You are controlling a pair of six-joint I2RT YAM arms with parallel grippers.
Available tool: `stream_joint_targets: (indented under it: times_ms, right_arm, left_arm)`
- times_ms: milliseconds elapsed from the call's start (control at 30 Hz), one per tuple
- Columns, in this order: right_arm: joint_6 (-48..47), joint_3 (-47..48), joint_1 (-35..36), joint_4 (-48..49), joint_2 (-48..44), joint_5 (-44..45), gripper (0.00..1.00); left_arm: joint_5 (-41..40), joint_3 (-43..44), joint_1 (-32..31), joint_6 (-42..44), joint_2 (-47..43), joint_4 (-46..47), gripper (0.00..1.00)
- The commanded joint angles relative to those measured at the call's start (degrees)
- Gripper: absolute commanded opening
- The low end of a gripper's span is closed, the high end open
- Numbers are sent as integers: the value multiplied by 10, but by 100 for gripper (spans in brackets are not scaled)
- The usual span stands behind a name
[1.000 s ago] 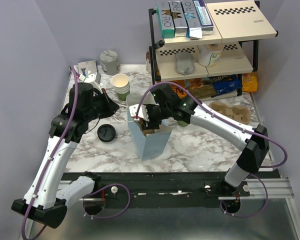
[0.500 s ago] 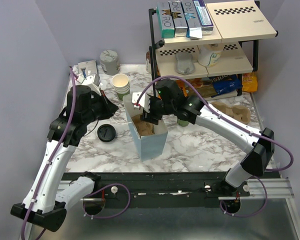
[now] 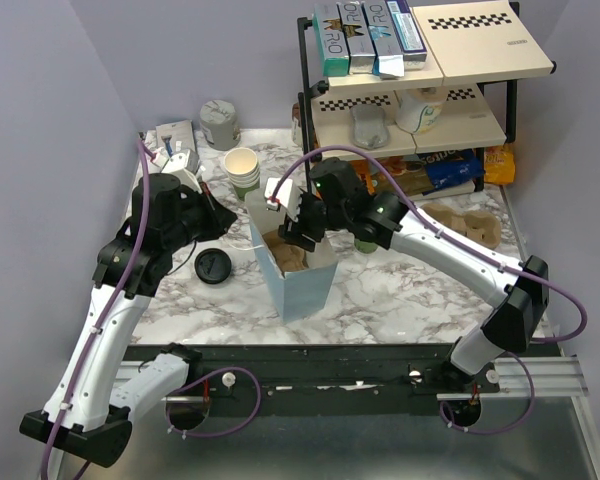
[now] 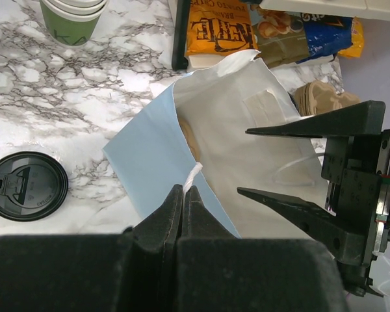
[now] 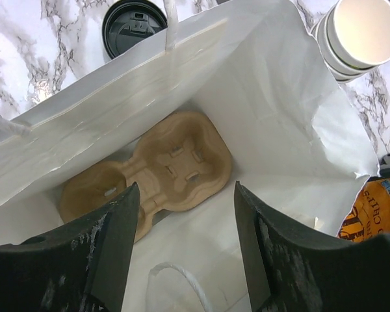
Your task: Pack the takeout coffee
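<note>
A pale blue paper bag (image 3: 302, 285) stands open mid-table. My left gripper (image 4: 184, 192) is shut on the white cord handle (image 4: 192, 175) at the bag's left rim, holding the mouth open. The right gripper (image 5: 185, 188) hangs open at the bag's mouth with nothing between its fingers. It also shows in the left wrist view as the right gripper (image 4: 244, 161). A tan pulp cup carrier (image 5: 159, 169) lies on the bag's floor. A small green-sided thing (image 3: 364, 243) peeks from under the right arm. I cannot tell whether it is the takeout coffee.
A loose black lid (image 3: 212, 266) lies left of the bag. A stack of lidless cups (image 3: 241, 170) stands behind the bag. A shelf rack (image 3: 410, 100) with boxes and snack bags fills the back right. Spare pulp carriers (image 3: 472, 226) lie at the right.
The right gripper has risen slightly, leaving the pulp carrier inside. The left gripper keeps its hold on the handle.
</note>
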Motion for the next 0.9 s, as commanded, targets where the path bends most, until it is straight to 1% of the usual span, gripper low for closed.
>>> stream_joint_targets:
  times_ms: [0, 267, 333, 367, 400, 433, 500, 533, 567, 600, 733, 800, 867]
  right_arm:
    - [29, 1, 9, -18, -13, 15, 68]
    - [68, -33, 21, -22, -20, 26, 68]
    - [72, -43, 28, -19, -27, 31, 68]
    - [70, -51, 29, -17, -30, 36, 68]
    - [68, -54, 31, -15, -32, 36, 68]
    - [67, -55, 32, -12, -36, 36, 68]
    - [59, -49, 33, -12, -39, 34, 68]
    - [58, -44, 33, -11, -39, 35, 68]
    - [55, -39, 33, -12, -43, 34, 68]
    - [56, -26, 33, -11, -45, 34, 68]
    - [70, -3, 33, 4, -57, 33, 69]
    - [88, 6, 33, 10, -64, 50, 71]
    - [109, 15, 33, 27, -73, 89, 73]
  left_arm:
    - [13, -8, 3, 3, -1, 26, 0]
    - [24, -12, 3, 8, -2, 33, 0]
    - [9, -12, 3, 8, -10, 27, 0]
    - [2, -7, 3, 9, -12, 22, 7]
    - [-5, -3, 3, 10, -14, 10, 19]
    - [-21, 3, 3, 12, -16, 7, 34]
    - [-29, 24, 3, 23, -16, 5, 53]
    - [-32, 33, 3, 27, -14, 7, 75]
    - [-38, 52, 3, 30, -11, 9, 85]
    - [-39, 61, 3, 38, -1, 20, 99]
    - [-43, 110, 3, 52, 45, 41, 99]
    - [-41, 145, 3, 64, 80, 40, 99]
    - [-20, 165, 3, 107, 101, 47, 99]
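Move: The left hand holds the bag's near handle shut in its fingertips; the bag's middle is about 13 cm to its right, level with it fore and aft, and some 16 cm below. The black lid is about 7 cm left on the table, and the cup stack some 20 cm straight ahead. The right hand is open in the bag mouth, the cup tray about 17 cm below, 3 cm back and 3 cm left, the coffee cup some 16 cm right and 4 cm ahead. Back and down by 3 to 4 cm goes the open right hand, inside the bag towards the cup tray, before it climbs about 4 cm, still half inside the mouth. The left hand waits, then spreads its fingers wide, lets go of the handle and rises about 7 cm with a little forward, tipping up some 10 degrees. ##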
